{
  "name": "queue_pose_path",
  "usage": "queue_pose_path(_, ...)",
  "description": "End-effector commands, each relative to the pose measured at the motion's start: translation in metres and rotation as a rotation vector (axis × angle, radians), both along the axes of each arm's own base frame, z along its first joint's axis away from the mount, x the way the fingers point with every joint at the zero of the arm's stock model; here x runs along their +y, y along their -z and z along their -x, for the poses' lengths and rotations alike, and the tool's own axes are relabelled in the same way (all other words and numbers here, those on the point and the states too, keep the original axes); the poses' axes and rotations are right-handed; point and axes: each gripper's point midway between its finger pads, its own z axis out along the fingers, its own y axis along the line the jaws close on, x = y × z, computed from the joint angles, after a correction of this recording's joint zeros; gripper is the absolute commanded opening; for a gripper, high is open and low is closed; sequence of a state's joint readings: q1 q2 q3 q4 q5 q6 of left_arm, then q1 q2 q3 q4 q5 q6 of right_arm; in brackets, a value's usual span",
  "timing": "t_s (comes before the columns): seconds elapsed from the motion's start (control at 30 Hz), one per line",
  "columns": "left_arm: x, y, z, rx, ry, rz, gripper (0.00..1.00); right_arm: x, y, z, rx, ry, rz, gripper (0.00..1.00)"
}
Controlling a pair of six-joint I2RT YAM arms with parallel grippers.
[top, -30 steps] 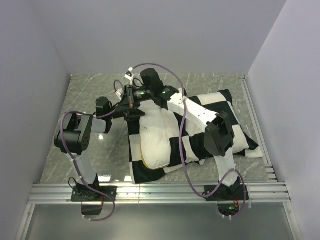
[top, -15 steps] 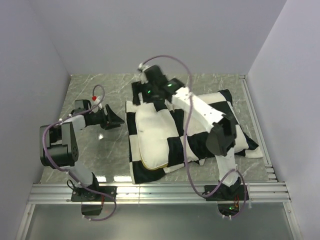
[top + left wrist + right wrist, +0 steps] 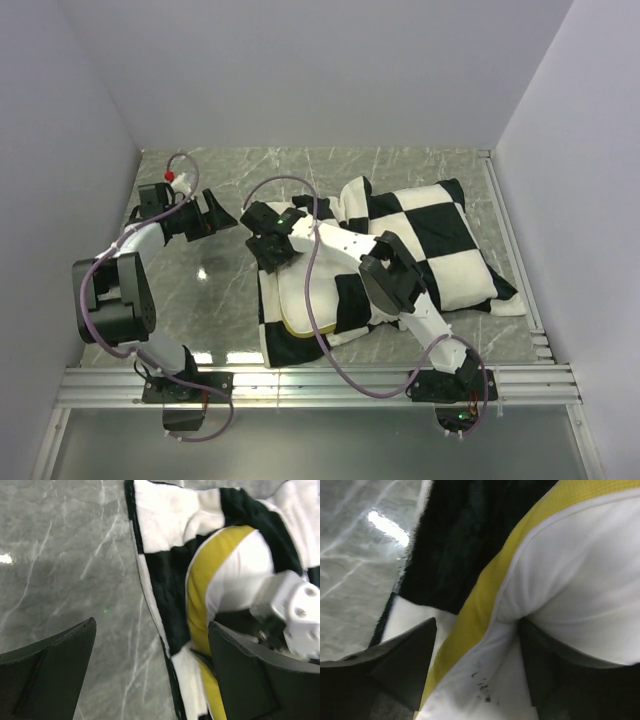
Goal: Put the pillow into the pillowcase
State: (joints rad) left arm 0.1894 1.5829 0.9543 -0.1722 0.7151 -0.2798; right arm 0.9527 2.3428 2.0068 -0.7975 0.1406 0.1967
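The black-and-white checkerboard pillowcase (image 3: 430, 230) lies on the marble table, its mouth toward the left. The cream pillow (image 3: 305, 285) sticks out of that mouth, with its yellow band (image 3: 292, 330) along the near edge. My right gripper (image 3: 268, 250) is down on the pillow's far left corner. Its jaws stand open astride the banded edge (image 3: 485, 590), and one finger (image 3: 555, 675) dents the white pillow (image 3: 580, 580). My left gripper (image 3: 228, 215) hangs wide open over bare table left of the pillowcase. Its fingers frame the pillowcase's edge (image 3: 170, 510) and the yellow band (image 3: 210, 575).
White walls close in the table on the left, back and right. A metal rail (image 3: 320, 385) runs along the near edge by the arm bases, and a grooved strip (image 3: 515, 250) lines the right side. The right arm's cable (image 3: 320, 330) loops over the pillow.
My left gripper has let go, opened wide and pulled back left off the pillowcase. My right gripper has opened and swung from the pillowcase's far edge down onto the pillow's corner.
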Motion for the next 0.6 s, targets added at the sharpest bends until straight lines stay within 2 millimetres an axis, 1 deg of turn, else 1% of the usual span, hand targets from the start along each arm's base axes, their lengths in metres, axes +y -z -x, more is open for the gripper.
queue_pose_path(0.0,-0.007,0.01,-0.024,-0.028,-0.033,-0.074,0.99,-0.032,0.04,0.013,0.102,0.015,0.11,0.62)
queue_pose_path(0.03,-0.024,0.014,-0.024,-0.022,-0.003,-0.065,0.99,-0.033,0.042,0.013,0.106,0.008,0.112,0.35)
queue_pose_path(0.1,-0.039,0.025,-0.031,-0.011,0.014,-0.09,0.98,-0.033,0.036,0.014,0.104,0.003,0.102,0.0)
queue_pose_path(0.13,-0.057,0.03,-0.029,-0.001,0.042,-0.089,0.97,-0.034,0.031,0.013,0.1,0.002,0.096,0.0)
queue_pose_path(0.17,-0.062,0.034,-0.032,0.005,0.037,-0.094,0.97,-0.031,0.015,0.01,0.079,0.0,0.06,0.0)
queue_pose_path(0.2,-0.064,0.048,-0.034,0.039,0.022,-0.106,0.95,-0.033,0.01,0.011,0.081,-0.002,0.043,0.0)
queue_pose_path(0.23,-0.065,0.057,-0.036,0.074,-0.017,-0.12,0.93,-0.031,0.0,0.009,0.068,-0.001,0.013,0.0)
queue_pose_path(0.27,-0.062,0.061,-0.042,0.09,-0.05,-0.131,0.93,-0.031,-0.026,0.005,0.037,0.001,-0.036,0.0)
queue_pose_path(0.3,-0.06,0.077,-0.041,0.138,-0.074,-0.138,0.92,-0.032,-0.034,0.007,0.039,-0.008,-0.057,0.0)
queue_pose_path(0.33,-0.058,0.084,-0.043,0.168,-0.115,-0.136,0.91,-0.032,-0.047,0.004,0.014,-0.006,-0.084,0.0)
queue_pose_path(0.37,-0.058,0.086,-0.048,0.179,-0.128,-0.136,0.9,-0.033,-0.076,0.002,-0.024,-0.007,-0.133,0.0)
queue_pose_path(0.4,-0.063,0.099,-0.046,0.213,-0.123,-0.145,0.88,-0.036,-0.084,0.003,-0.039,-0.012,-0.144,0.0)
queue_pose_path(0.43,-0.066,0.102,-0.046,0.226,-0.122,-0.143,0.83,-0.037,-0.096,0.001,-0.068,-0.014,-0.169,0.0)
queue_pose_path(0.47,-0.069,0.103,-0.049,0.23,-0.12,-0.137,0.79,-0.038,-0.116,0.004,-0.095,-0.017,-0.201,0.0)
queue_pose_path(0.5,-0.072,0.112,-0.049,0.249,-0.113,-0.135,0.74,-0.041,-0.12,0.005,-0.103,-0.018,-0.202,0.0)
queue_pose_path(0.53,-0.077,0.117,-0.045,0.275,-0.096,-0.143,0.66,-0.044,-0.125,0.006,-0.11,-0.012,-0.203,0.0)
queue_pose_path(0.57,-0.082,0.115,-0.05,0.272,-0.079,-0.135,0.61,-0.048,-0.133,0.006,-0.123,-0.008,-0.21,0.0)
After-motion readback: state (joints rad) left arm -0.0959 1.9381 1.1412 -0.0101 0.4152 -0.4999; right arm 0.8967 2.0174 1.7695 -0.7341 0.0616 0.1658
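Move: The pillowcase's white far-left corner patch lies some 10 cm ahead of the left hand, 12 cm to its right and 10 cm below. The pillow's yellow-trimmed left edge is about 7 cm back, 13 cm right and 8 cm below it. That edge already lies between the right hand's open fingers, about 1 cm down. From the right hand, the black patch beside it is roughly 8 cm ahead and 1 cm left, the corner patch 16 cm ahead and 2 cm left. Shut the right gripper on the pillow's yellow-trimmed edge, then lift that pinched edge about 8 cm while drawing it 3 or 4 cm to the right. Meanwhile bring the left gripper down and right about 7 cm, then forward some 5 cm, low over the pillowcase's far-left corner, its fingers starting to close. ##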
